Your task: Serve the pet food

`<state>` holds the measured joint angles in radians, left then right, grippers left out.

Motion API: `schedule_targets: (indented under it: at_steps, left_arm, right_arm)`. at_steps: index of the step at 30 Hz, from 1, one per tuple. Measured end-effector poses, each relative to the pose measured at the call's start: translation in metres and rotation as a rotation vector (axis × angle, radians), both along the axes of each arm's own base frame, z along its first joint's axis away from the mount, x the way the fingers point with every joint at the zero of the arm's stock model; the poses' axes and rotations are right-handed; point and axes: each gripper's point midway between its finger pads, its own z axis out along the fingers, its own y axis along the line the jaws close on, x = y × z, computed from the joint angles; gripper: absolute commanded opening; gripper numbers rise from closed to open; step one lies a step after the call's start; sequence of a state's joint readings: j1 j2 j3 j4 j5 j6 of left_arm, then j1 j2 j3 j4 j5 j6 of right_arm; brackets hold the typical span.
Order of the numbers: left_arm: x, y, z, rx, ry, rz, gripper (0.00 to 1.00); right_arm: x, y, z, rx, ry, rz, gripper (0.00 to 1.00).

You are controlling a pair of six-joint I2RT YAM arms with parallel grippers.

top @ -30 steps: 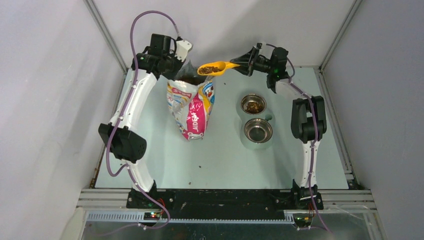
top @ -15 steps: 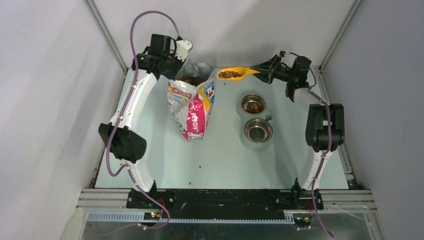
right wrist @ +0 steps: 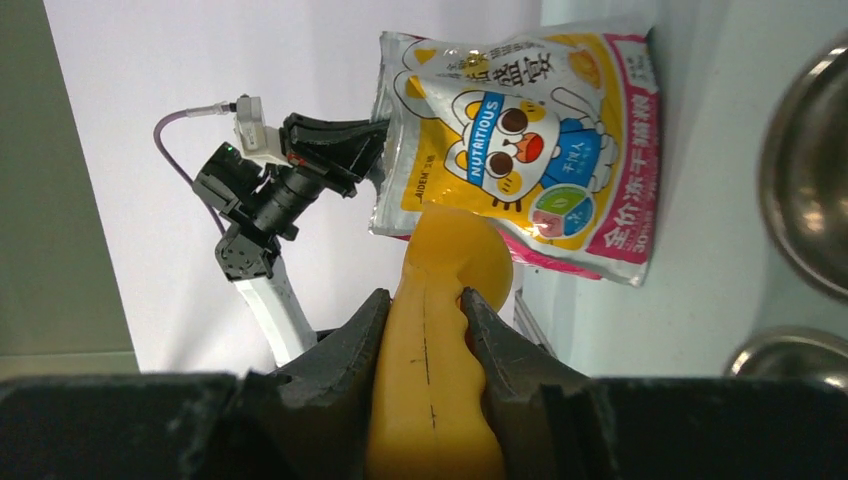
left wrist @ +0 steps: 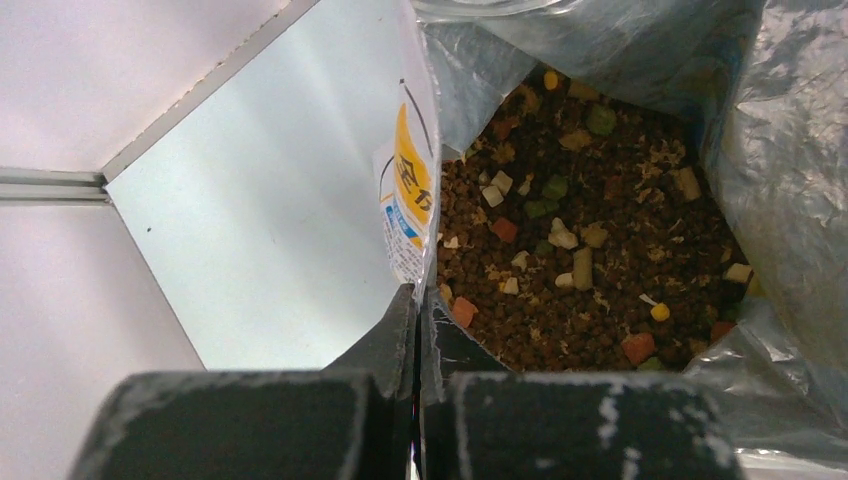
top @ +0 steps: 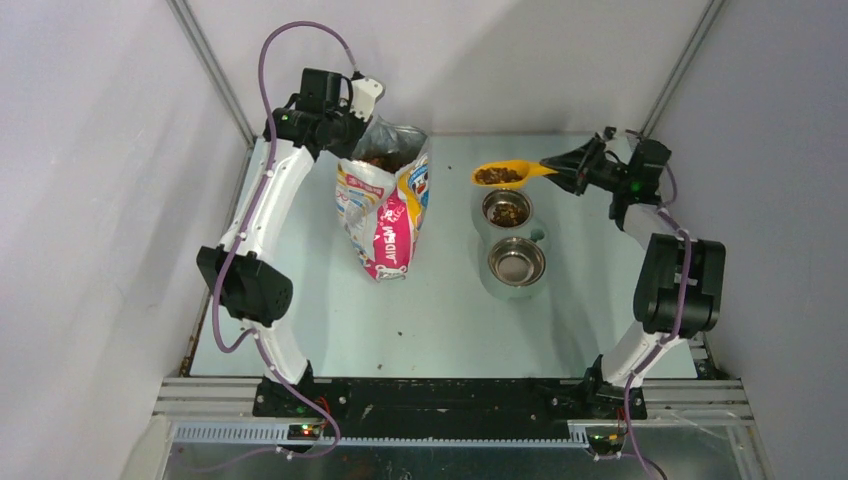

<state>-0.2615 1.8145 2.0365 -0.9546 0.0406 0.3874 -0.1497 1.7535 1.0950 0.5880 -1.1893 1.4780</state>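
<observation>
Pet food (top: 497, 176) fills the bowl of a yellow scoop (top: 520, 172) that hangs level just behind the far steel bowl (top: 487, 203). My right gripper (top: 568, 170) is shut on the scoop's handle (right wrist: 440, 340), one finger on each side. More pet food (left wrist: 590, 250) lies in the open printed bag (top: 385, 220), and some lies in the far bowl. My left gripper (left wrist: 417, 295) is shut on the bag's rim (left wrist: 412, 190) and holds the mouth open. The near steel bowl (top: 494, 262) holds no food.
The two steel bowls sit in one holder right of the bag. A few stray pellets (top: 400, 327) lie on the table in front of the bag. Walls and metal frame rails (top: 208, 75) close in the back and sides.
My right arm has carried the filled scoop to the right and nearer, from over the bag's mouth to just behind the far bowl. The left arm and bag have not moved.
</observation>
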Motion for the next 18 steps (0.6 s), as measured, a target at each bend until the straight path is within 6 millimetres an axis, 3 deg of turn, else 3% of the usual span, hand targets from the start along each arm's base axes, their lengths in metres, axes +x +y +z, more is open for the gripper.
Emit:
schedule_targets:
  at_steps: [7, 18]
  left_arm:
    - [0.001, -0.005, -0.002, -0.030, -0.028, -0.016, 0.00]
    - [0.002, -0.012, -0.002, -0.071, -0.041, -0.032, 0.00]
  right_arm:
    - [-0.030, -0.041, -0.013, -0.077, -0.022, -0.056, 0.00]
    - [-0.063, -0.105, -0.059, -0.143, 0.047, -0.180, 0.00]
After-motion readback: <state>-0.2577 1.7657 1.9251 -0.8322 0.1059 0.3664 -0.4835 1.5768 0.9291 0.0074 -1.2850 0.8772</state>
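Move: The right hand already grips the loaded scoop, its bowl reaching out to the left. The empty near bowl lies about 9 cm back, 6 cm left and some 25 cm below this hand; the far bowl, with food already in it, is about 6 cm ahead, 7 cm left and equally low. The food bag stands roughly level and 35 cm left. From the left hand, the near bowl is some 13 cm back and 38 cm right. Still gripping the scoop handle, the right hand swings about 10 cm to the right while drawing back and sinking some 6 cm each, bringing the loaded scoop back and down towards the near bowl. The wrist turns about 10 degrees clockwise and dips the scoop end slightly. The left fingers stay shut on the bag's rim. ##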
